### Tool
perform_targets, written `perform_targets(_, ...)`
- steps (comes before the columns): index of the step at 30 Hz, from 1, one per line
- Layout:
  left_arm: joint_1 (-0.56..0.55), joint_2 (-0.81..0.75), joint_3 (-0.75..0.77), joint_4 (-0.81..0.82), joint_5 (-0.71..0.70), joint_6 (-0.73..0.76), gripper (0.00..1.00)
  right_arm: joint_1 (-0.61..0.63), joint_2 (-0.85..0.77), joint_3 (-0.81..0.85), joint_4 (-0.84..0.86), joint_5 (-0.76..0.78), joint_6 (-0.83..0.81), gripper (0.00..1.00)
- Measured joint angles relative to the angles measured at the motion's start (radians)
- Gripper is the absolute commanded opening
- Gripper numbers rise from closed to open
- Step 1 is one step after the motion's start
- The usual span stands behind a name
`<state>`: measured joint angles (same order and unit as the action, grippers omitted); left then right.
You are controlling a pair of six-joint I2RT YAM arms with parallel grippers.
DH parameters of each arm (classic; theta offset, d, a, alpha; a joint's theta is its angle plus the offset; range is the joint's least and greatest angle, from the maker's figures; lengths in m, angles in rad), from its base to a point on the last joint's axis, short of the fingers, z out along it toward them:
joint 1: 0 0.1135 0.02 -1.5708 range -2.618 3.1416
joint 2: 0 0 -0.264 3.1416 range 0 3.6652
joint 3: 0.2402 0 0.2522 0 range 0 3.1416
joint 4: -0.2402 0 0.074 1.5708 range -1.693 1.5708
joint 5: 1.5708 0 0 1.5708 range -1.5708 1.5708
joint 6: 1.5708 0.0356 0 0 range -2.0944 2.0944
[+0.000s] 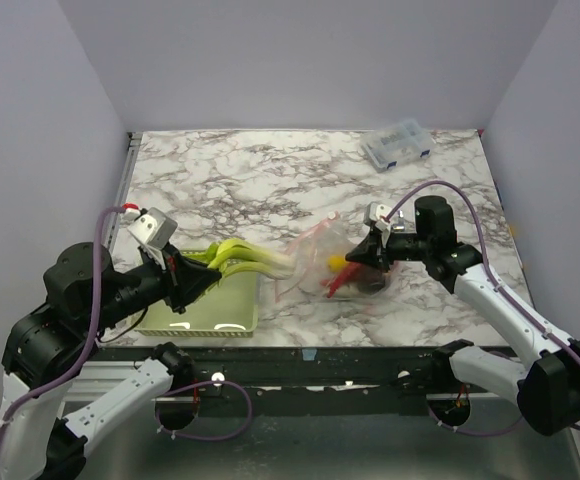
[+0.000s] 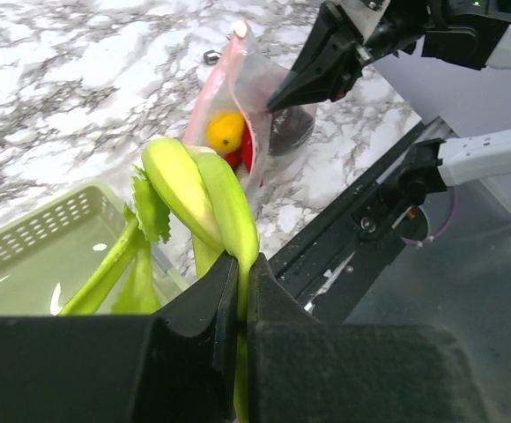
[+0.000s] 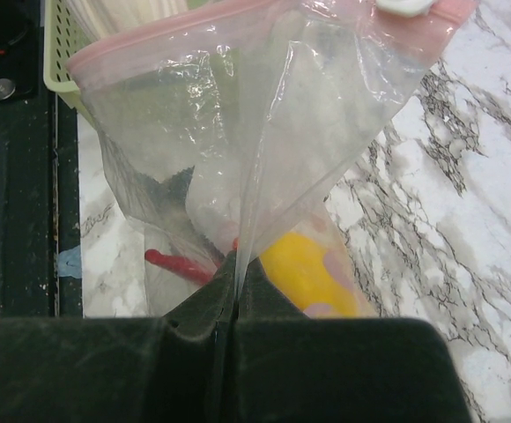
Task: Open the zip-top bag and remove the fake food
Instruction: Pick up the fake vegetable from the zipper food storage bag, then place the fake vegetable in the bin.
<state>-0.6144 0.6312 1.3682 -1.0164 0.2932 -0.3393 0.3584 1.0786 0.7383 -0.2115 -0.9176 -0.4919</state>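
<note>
The zip-top bag (image 1: 322,250) lies crumpled on the marble table, its pinkish zip strip (image 3: 159,40) parted. My right gripper (image 1: 366,262) is shut on a fold of the bag's clear film (image 3: 255,115). Inside the bag show a yellow piece (image 3: 308,269), a red chili (image 3: 176,263) and a dark maroon ball (image 2: 291,128). My left gripper (image 2: 242,264) is shut on the pale green stalk (image 2: 211,198) and holds it over the right edge of the basket. In the top view the stalk (image 1: 245,258) reaches toward the bag.
The pale green mesh basket (image 1: 210,312) stands at the table's near edge on the left, under the left gripper. A small clear compartment box (image 1: 398,145) sits at the back right. The table's black front rail (image 2: 361,220) runs below the bag.
</note>
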Motion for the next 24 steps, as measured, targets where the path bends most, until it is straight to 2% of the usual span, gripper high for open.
perform_targets(9, 0.000, -0.065, -0.010, -0.027, -0.167, 0.008, 0.00, -0.009, 0.000, -0.002, 0.000, -0.009, 0.000, 0.00)
perform_targets(24, 0.000, -0.115, -0.171, -0.101, -0.640, 0.000, 0.00, -0.020, 0.000, -0.005, 0.000, -0.013, 0.000, 0.00)
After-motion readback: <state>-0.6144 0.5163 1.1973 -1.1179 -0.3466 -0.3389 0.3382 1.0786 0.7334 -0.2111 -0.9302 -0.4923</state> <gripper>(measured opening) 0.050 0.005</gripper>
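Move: My left hand still grips the celery, high up. The green basket it is bound for has its middle about 11 cm ahead, 9 cm to the left and some 33 cm below. The zip-top bag lies about 17 cm ahead and 25 cm to the right, some 32 cm lower, and the red pepper inside it about 14 cm ahead and 27 cm right. From my right hand, which pinches the bag, the basket is roughly 40 cm left, 2 cm back and 15 cm lower. I swing the celery in my left hand about 10 cm to the left, away from the bag and in over the basket, level at first, then sinking some 7 cm while reaching about 5 cm forward. The wrist turns about 35 degrees counter-clockwise and tips the fingers further down, so that they come round to point mostly forward; the grip stays shut. My right hand keeps pinching the bag in place. ##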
